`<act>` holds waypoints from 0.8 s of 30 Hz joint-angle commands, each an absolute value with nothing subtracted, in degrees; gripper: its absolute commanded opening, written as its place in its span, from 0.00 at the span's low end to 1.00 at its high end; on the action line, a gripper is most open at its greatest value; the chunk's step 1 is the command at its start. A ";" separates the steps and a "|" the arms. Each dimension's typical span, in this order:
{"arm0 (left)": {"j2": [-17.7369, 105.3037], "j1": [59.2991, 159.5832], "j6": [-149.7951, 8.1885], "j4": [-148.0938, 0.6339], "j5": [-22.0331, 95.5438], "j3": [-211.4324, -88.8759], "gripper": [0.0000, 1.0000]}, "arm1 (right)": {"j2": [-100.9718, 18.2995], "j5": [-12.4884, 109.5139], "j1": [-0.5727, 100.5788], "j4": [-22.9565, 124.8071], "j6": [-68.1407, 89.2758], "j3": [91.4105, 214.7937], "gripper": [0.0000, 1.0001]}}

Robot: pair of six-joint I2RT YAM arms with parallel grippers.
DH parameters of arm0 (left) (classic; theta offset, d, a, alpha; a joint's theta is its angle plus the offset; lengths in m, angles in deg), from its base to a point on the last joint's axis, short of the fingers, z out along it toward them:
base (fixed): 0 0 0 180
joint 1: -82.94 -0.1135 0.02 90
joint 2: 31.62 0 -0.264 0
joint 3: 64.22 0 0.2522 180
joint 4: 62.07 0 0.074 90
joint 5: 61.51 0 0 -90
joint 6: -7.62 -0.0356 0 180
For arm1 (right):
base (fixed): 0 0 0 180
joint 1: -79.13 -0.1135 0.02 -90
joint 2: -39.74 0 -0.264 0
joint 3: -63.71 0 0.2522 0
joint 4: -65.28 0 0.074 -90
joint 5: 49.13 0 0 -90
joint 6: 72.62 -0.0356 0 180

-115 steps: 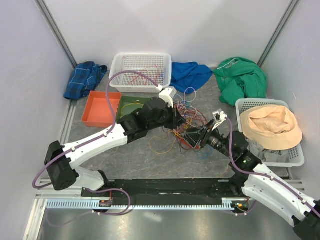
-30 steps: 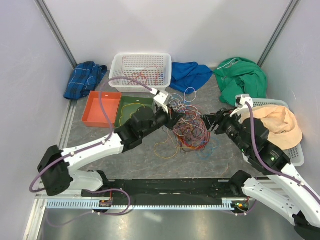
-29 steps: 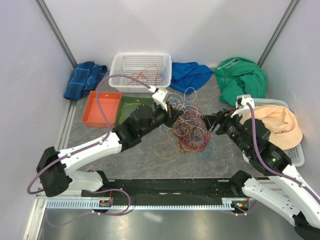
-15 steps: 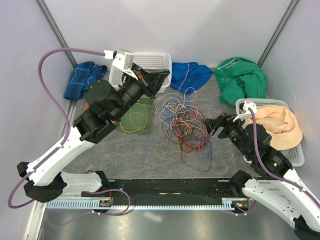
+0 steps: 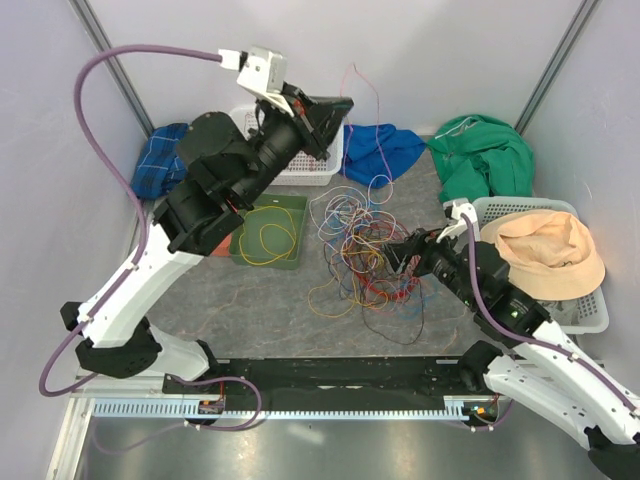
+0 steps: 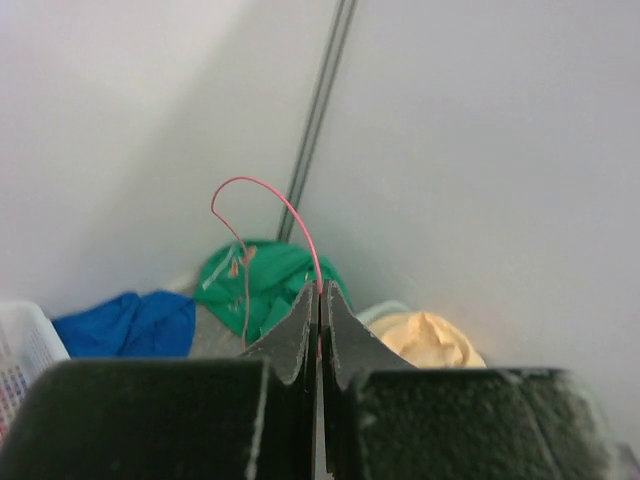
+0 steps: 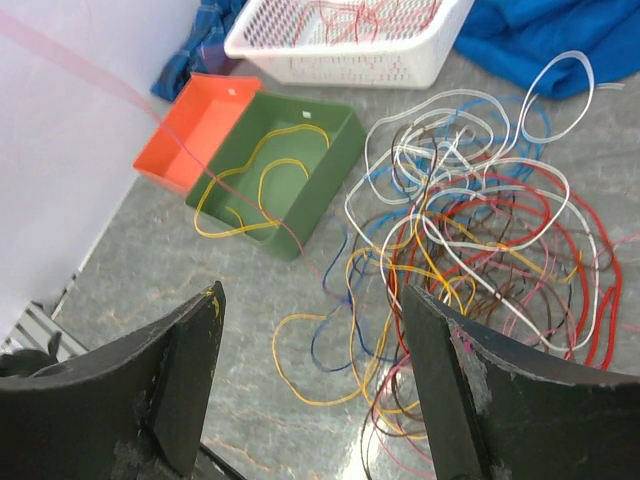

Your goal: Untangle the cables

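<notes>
The cables (image 5: 360, 245) lie in a loose, many-coloured tangle on the table's middle. My left gripper (image 5: 340, 103) is raised high at the back, shut on one thin pink cable (image 5: 352, 80) that arcs above its tips and runs down toward the tangle. The left wrist view shows the jaws pressed together on that pink cable (image 6: 318, 270). My right gripper (image 5: 402, 255) hovers at the tangle's right edge, open and holding nothing. In the right wrist view its gripper (image 7: 310, 293) frames the cables (image 7: 470, 220), and the pink cable (image 7: 235, 195) stretches taut across the tray.
A green tray (image 5: 268, 262) holding a yellow cable (image 5: 265, 238) sits left of the tangle, with an orange tray (image 7: 195, 130) beside it. A white basket (image 7: 340, 40) with red cables stands behind. Blue cloth (image 5: 380, 150), green cloth (image 5: 485, 160), plaid cloth (image 5: 155, 165) and a hat basket (image 5: 590, 320) ring the area.
My left gripper rose out of the tangle and up toward the back, drawing the pink cable with it. My right gripper opened wider and moved slightly right and up to the tangle's edge.
</notes>
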State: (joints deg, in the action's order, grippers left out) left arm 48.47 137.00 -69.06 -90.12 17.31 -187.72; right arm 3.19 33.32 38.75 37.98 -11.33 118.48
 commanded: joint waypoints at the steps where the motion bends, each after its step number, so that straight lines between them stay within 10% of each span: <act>1: 51.86 136.82 -77.72 -90.94 9.45 -198.55 0.02 | 3.80 34.90 38.70 43.43 -11.36 116.23 0.79; 24: 61.10 131.38 -85.29 -86.56 1.16 -207.72 0.02 | -5.35 38.15 38.70 59.18 -14.96 113.33 0.78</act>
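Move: Ahead and below the left hand, which already grips the red cable, the white basket stands about 28 cm farther out, 14 cm to its left and 52 cm down. From that hand the cable tangle is roughly 6 cm ahead, 6 cm right and 56 cm below; the green tray about 8 cm ahead, 17 cm left, equally low. For the open right hand, the tangle's middle lies some 9 cm ahead, 6 cm left and 26 cm down. Drawing the pinched red cable higher above the tangle, the left hand climbs about 9 cm and drifts some 4 cm left, its shut fingers tipping up about 10 degrees, then eases into a forward swing, turning counter-clockwise. The right hand, still empty and open, slides about 5 cm left, with a little forward and down, in over the tangle. ##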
